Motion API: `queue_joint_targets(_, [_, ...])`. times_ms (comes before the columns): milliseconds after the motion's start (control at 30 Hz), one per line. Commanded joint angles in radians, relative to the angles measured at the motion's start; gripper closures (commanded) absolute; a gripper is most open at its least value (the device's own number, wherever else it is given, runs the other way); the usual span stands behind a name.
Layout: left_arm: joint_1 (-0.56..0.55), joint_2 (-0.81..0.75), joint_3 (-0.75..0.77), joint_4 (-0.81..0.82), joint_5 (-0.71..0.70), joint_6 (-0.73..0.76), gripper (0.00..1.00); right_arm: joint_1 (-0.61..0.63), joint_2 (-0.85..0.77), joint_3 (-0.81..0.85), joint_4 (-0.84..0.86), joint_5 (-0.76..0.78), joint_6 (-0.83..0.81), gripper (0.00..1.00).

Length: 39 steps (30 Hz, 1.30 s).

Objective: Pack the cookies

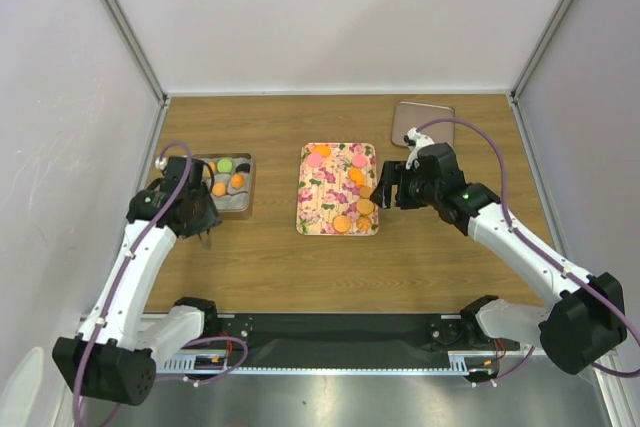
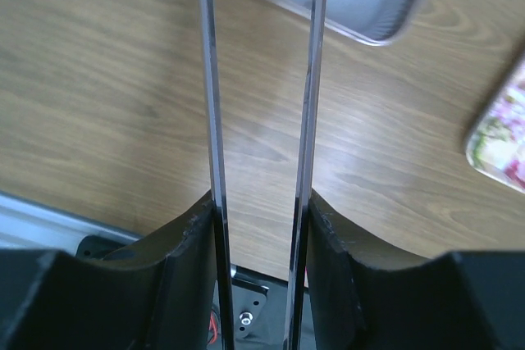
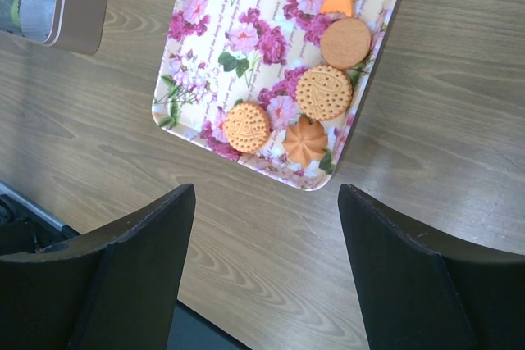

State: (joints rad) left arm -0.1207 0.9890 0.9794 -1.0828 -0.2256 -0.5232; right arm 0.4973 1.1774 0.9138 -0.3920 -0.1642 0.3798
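Note:
Cookies (image 1: pixel 342 224) lie on a flowered tray (image 1: pixel 322 192) in the middle of the table, orange ones and two pink ones. The right wrist view shows several near one tray corner: two dotted rounds (image 3: pixel 323 93), a swirl (image 3: pixel 305 140) and a plain brown disc (image 3: pixel 345 43). More cookies (image 1: pixel 225 165) sit in a metal tin (image 1: pixel 246 197) at the left. My left gripper (image 1: pixel 203 222) (image 2: pixel 261 202) is just in front of the tin, shut on thin metal tongs (image 2: pixel 215 120) with nothing between the blades. My right gripper (image 1: pixel 385 187) (image 3: pixel 264 194) hangs open by the tray's right edge.
The tin's lid (image 1: pixel 422 119) lies at the back right. White walls with metal posts enclose the table on three sides. A black rail runs along the near edge between the arm bases. The tin's corner (image 2: pixel 369 6) shows just beyond the tongs.

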Motion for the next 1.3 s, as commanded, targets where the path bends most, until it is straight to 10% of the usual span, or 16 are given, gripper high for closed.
queue_joint_targets(0, [-0.094, -0.004, 0.079, -0.002, -0.017, -0.018, 0.53, -0.009, 0.001, 0.026, 0.009, 0.022, -0.022, 0.23])
queue_joint_targets(567, [-0.661, 0.413, 0.318, 0.204, -0.075, -0.074, 0.51, -0.022, -0.067, 0.082, -0.151, 0.161, 0.01, 0.23])
queue_joint_targets(1267, [-0.833, 0.816, 0.61, 0.225, -0.035, -0.052, 0.5, -0.103, -0.162, 0.089, -0.265, 0.187, -0.035, 0.23])
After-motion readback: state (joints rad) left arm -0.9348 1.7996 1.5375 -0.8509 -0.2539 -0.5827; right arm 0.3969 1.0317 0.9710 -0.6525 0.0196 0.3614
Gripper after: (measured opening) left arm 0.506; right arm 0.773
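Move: The left hand holds the tongs by their arms, and the bear-shaped orange cookie on the flowered tray lies about 18 cm ahead of this hand, 37 cm to its right and 14 cm below. Next to that cookie, a plain round cookie lies some 4 cm nearer the base and 3 cm farther right, and a pink cookie about 5 cm beyond it. The cookie box is about 16 cm straight ahead of the left hand. From the right hand the bear cookie lies roughly 9 cm ahead, 8 cm left and 16 cm below. Leaving the cookie box, the left hand keeps its hold on the tongs and sweeps some 31 cm right and about 6 cm forward, lifting a couple of centimetres before sinking about 5 cm and slowing over the tray, its wrist turning about 40 degrees clockwise so that the slotted heads reach over the bear cookie's side of the tray, with no touch to be seen. Meanwhile the open, empty right hand draws away from the tray, mostly to the right and a little up, turning slightly clockwise to make room. ##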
